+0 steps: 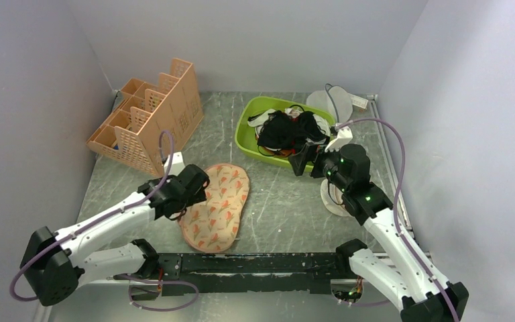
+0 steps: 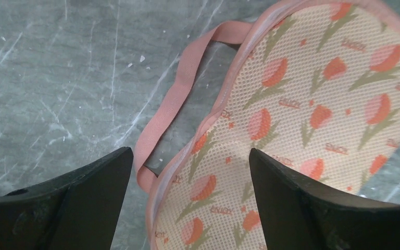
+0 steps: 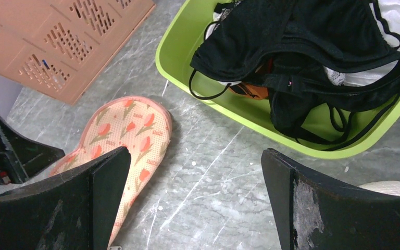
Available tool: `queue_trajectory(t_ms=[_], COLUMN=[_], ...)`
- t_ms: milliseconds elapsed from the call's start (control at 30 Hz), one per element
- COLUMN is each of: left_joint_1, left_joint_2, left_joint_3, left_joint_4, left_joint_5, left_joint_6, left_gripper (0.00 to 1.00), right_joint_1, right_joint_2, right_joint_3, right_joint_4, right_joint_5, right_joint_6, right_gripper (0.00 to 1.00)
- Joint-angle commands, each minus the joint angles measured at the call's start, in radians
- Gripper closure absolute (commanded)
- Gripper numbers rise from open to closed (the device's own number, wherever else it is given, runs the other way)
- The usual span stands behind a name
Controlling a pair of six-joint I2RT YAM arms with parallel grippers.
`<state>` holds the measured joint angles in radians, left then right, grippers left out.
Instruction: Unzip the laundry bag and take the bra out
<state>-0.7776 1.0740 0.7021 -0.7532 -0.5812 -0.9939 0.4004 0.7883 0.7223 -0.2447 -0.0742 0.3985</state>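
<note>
The laundry bag (image 1: 218, 204) lies flat on the grey table, a beige mesh pouch with a tulip print and pink trim (image 2: 312, 104) (image 3: 127, 130). Its pink loop strap (image 2: 174, 99) trails off the left edge. My left gripper (image 1: 189, 198) (image 2: 190, 151) hovers open over that edge. One finger is above the bare table and the other above the bag, and neither holds anything. A black bra (image 1: 281, 131) (image 3: 291, 31) with thin straps lies on top of the clothes in the green tray (image 1: 248, 124) (image 3: 172, 57). My right gripper (image 1: 308, 161) (image 3: 195, 151) stands open near the tray's front right edge.
A peach slotted organiser basket (image 1: 151, 117) (image 3: 67, 47) stands at the back left. A round white mesh pouch (image 1: 332, 100) leans behind the tray, and another pale round one (image 1: 335, 201) lies under my right arm. Walls close in on three sides.
</note>
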Motion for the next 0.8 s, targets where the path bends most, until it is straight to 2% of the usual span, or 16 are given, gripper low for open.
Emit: queue_trajectory(t_ms=[0,233,333,567,667,767], left_joint_1=[0.01,0.01,0.009,0.009,0.009,0.009], left_joint_2=[-0.084,-0.21,-0.234,-0.149,-0.165,-0.193], left_joint_3=[0.056,0.081,0.096,0.458,0.559,0.644], left_joint_4=[-0.062,0.008,0.081,0.085,0.19,0.264], left_joint_5=[-0.03,0.022,0.037,-0.096,-0.066,-0.035], left_joint_6=[-0.012,0.094,0.232,0.508,0.604,0.632], left_gripper=[0.05,0.05,0.06,0.07,0.07,0.07], right_joint_1=[-0.001,-0.002,-0.001,-0.001,-0.001,-0.001], right_joint_2=[0.006,0.002,0.0,-0.032,-0.071,-0.139], right_joint_3=[0.002,-0.006,-0.001,0.073,0.141,0.196], right_joint_4=[0.022,0.02,0.01,-0.075,-0.126,-0.148], right_joint_5=[-0.023,-0.016,-0.014,0.059,0.142,0.273], right_joint_6=[0.001,-0.004,-0.007,-0.054,-0.076,-0.08], right_gripper=[0.02,0.02,0.02,0.0,0.0,0.0])
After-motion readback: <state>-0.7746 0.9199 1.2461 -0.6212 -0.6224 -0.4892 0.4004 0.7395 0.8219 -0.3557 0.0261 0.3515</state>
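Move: The laundry bag lies flat, its middle about 5 cm right of the left hand, 1 cm nearer the base and 4 cm below. From that hand the peach organizer is some 16 cm ahead, 12 cm left and 5 cm higher. From the right hand, the bag is about 18 cm left, 7 cm back and 19 cm down, and the black bra in the green basket roughly 12 cm ahead, 1 cm right and 14 cm down. The open left hand climbs some 27 cm away from the laundry bag, tilting up; the right lifts 3 cm. ##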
